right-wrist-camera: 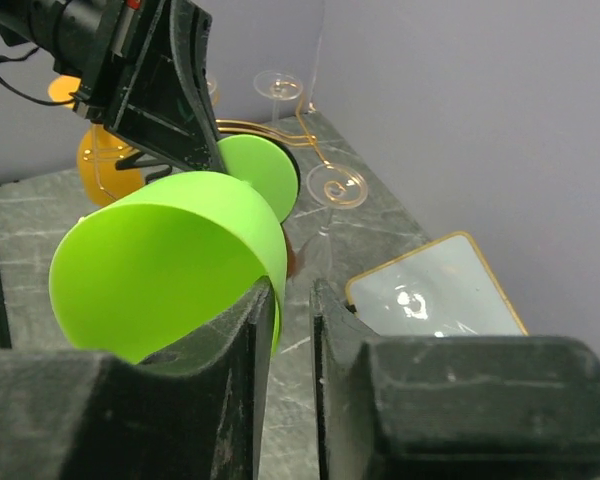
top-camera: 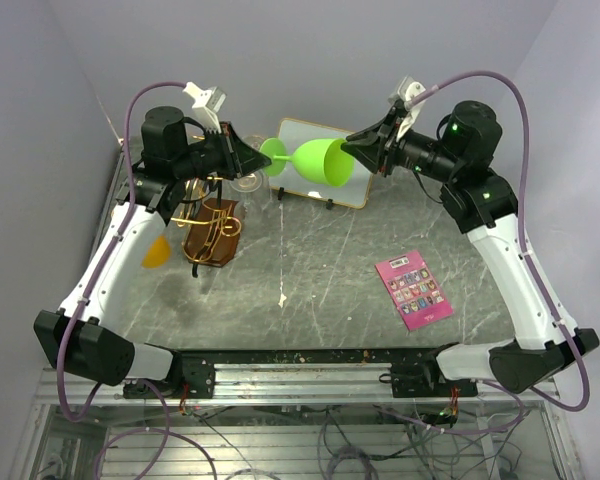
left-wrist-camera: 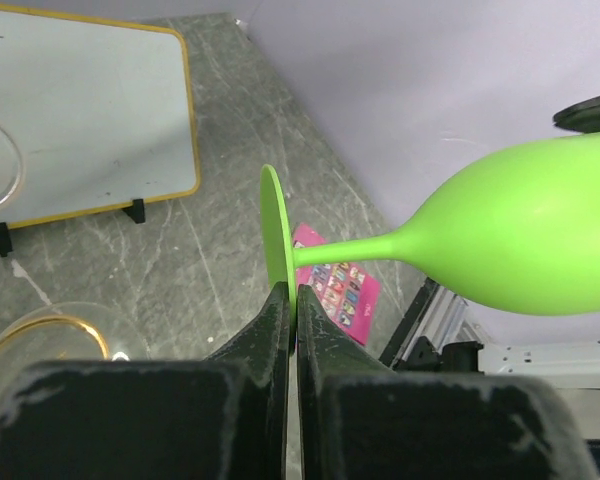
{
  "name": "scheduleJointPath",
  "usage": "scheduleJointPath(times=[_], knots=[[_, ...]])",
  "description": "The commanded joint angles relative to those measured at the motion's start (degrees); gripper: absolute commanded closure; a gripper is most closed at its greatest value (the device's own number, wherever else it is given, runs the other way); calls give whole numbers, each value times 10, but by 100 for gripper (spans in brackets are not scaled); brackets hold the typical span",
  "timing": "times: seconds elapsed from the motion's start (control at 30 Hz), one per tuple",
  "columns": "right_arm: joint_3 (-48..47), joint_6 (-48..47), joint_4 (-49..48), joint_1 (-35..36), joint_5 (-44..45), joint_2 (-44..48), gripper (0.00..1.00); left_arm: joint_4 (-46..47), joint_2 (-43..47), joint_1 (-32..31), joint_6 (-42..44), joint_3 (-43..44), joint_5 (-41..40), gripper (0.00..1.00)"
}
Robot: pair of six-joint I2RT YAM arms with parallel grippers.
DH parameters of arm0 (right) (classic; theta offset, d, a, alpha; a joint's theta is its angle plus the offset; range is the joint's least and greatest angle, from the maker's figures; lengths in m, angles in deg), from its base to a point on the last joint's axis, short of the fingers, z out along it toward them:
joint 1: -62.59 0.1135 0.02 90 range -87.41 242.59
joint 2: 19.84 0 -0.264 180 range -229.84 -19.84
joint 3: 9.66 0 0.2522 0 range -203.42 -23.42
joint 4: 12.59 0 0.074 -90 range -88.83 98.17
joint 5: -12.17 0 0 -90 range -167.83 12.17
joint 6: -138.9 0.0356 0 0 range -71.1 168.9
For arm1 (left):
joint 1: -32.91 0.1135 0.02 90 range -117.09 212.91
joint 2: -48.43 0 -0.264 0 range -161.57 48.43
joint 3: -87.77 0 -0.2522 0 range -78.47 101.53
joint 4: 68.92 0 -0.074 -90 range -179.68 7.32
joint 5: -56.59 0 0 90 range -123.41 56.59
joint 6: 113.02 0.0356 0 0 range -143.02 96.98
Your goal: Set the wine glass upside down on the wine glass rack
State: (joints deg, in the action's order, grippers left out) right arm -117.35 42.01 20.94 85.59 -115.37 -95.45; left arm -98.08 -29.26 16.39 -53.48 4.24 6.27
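A lime-green wine glass (top-camera: 320, 162) hangs sideways in the air between both arms, above the back of the table. My left gripper (top-camera: 258, 155) is shut on the edge of its round foot (left-wrist-camera: 277, 235), with the stem and bowl (left-wrist-camera: 520, 240) pointing away to the right. My right gripper (right-wrist-camera: 292, 290) straddles the bowl's rim (right-wrist-camera: 170, 260): one finger lies inside the bowl against the wall, the other stands apart from it with a gap, so it is open. The wine glass rack (top-camera: 212, 228), gold scrolled wire on a brown wooden base, stands below my left gripper.
A gold-framed white board (top-camera: 352, 190) stands at the back under the glass. A pink card (top-camera: 413, 290) lies flat to the right of centre. An orange glass (top-camera: 156, 250) and a clear glass (top-camera: 248, 183) are by the rack.
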Motion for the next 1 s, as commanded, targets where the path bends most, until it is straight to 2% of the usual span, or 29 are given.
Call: scheduleJointPath(times=[0.0, 0.2, 0.3, 0.47, 0.67, 0.8, 0.97], knots=[[4, -38, 13, 2, 15, 23, 74, -21, 15, -3, 43, 18, -28, 93], [5, -85, 60, 2, 41, 48, 44, -61, 25, -3, 105, 38, -51, 93], [6, -104, 87, 2, 50, 62, 33, -107, 27, -4, 160, 60, -79, 93], [9, -146, 133, 2, 66, 88, 26, -181, 41, -14, 286, 90, -134, 93], [13, -207, 180, 2, 66, 108, 20, -256, 56, -74, 421, 121, -201, 93], [28, -249, 204, 2, 62, 122, 18, -290, 65, -94, 483, 128, -203, 93], [50, -262, 212, 1, 104, 126, 15, -330, 80, -114, 579, 129, -195, 93]])
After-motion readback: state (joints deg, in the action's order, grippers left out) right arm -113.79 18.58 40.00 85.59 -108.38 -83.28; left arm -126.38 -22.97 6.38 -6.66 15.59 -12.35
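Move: The left hand pinches the green wine glass by its foot. The free near right hook of the rack lies about 10 cm back, 7 cm left and 12 cm below it. Clear glasses hang on the next hooks, some 4 cm left and 1 cm back, and roughly 2 cm left and 9 cm farther out, both about 16 cm lower. From the right hand at the rim, the green glass's middle is about 8 cm left, 2 cm back and 3 cm lower. Leftward first and then back towards the near right hook, the left hand travels about 5 cm, rolling some 45 degrees clockwise as seen from behind it so the bowl swings down, its fingers keeping the foot pinched. The right fingers open wide, letting the rim go, as that hand withdraws right and back, sinking a little late on. ##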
